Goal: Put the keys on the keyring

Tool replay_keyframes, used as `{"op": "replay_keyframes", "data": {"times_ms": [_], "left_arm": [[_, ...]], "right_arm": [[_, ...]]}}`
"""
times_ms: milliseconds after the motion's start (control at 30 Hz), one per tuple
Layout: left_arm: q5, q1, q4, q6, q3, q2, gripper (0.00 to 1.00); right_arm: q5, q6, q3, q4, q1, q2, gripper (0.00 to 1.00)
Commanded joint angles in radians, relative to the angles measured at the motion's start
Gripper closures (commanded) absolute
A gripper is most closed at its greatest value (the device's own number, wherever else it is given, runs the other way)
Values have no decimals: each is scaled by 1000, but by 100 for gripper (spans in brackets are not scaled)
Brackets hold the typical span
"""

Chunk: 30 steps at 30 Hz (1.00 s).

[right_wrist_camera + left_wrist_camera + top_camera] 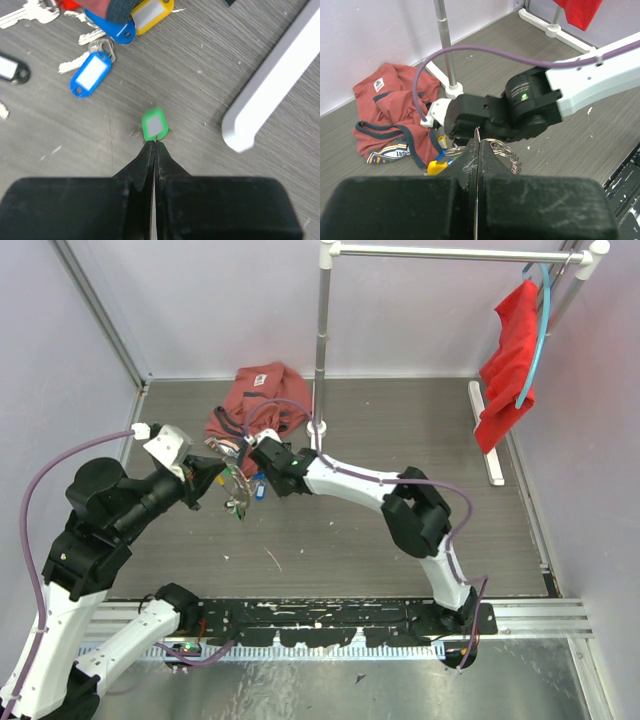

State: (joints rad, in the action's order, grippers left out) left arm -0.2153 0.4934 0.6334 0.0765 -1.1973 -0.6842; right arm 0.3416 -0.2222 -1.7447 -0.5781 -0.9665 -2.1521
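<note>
My left gripper point(479, 142) is shut on a thin metal loop of the keyring point(477, 133), and more silvery rings point(506, 148) bunch just to its right. In the top view the left gripper point(222, 483) sits close to the right gripper point(255, 456), mid-table. My right gripper point(155, 143) is shut, with a green-tagged key point(154, 124) pinched at its tips; only the tag shows. Loose keys lie on the table beyond it: a blue-tagged one point(90, 75), another blue one point(118, 30), a yellow one point(151, 12) and a black one point(11, 70).
A crumpled red garment point(255, 400) lies just behind the grippers, partly over the loose keys. The clothes rack's pole point(322, 340) stands beside it, and its white foot point(487, 435) runs along the right. A red cloth point(508, 360) hangs from the rail.
</note>
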Motion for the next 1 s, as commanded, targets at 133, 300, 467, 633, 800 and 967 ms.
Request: {"op": "replay_keyframes", "data": {"times_ms": [133, 300, 467, 633, 800, 967], "left_arm": [[-69, -3, -54, -10, -16, -6, 100], [-133, -4, -42, -9, -14, -23, 100], [-212, -4, -35, -16, -9, -46, 100], [-272, -4, -51, -36, 11, -77, 100], [-318, 4, -95, -74, 29, -114, 100], [-252, 107, -141, -86, 36, -148, 100]], "right_arm": [[-252, 20, 216, 128, 74, 321, 99], [-484, 97, 390, 209, 135, 520, 99], [-632, 143, 498, 235, 193, 697, 99], [-686, 207, 554, 245, 213, 859, 99], [-766, 228, 596, 276, 227, 1011, 99], [-811, 278, 524, 121, 227, 1085, 99]]}}
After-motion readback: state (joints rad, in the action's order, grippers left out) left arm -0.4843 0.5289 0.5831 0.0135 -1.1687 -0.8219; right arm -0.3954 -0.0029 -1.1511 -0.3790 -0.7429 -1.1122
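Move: The right hand already pinches the green-tagged key a few centimetres above the table; the keyring, held by the left fingers, is about 14 cm back, 3 cm left and some 27 cm higher. On the table 5 cm below the right hand, the blue tag lies roughly 5 cm left and 3 cm ahead, the rack foot's near end 7 cm right and 5 cm ahead. From the left hand the green-tagged key is about 14 cm ahead, 5 cm right, 32 cm down. Still pinching the green-tagged key, the right hand lifts quickly, some 23 cm, while drawing back and to the right, towards the keyring's height; its wrist swings the fingers from pointing steeply down to pointing mostly left. The left hand keeps the keyring pinched and brings it about 6 cm right and a little down towards the key, turning clockwise and tipping down slightly. ##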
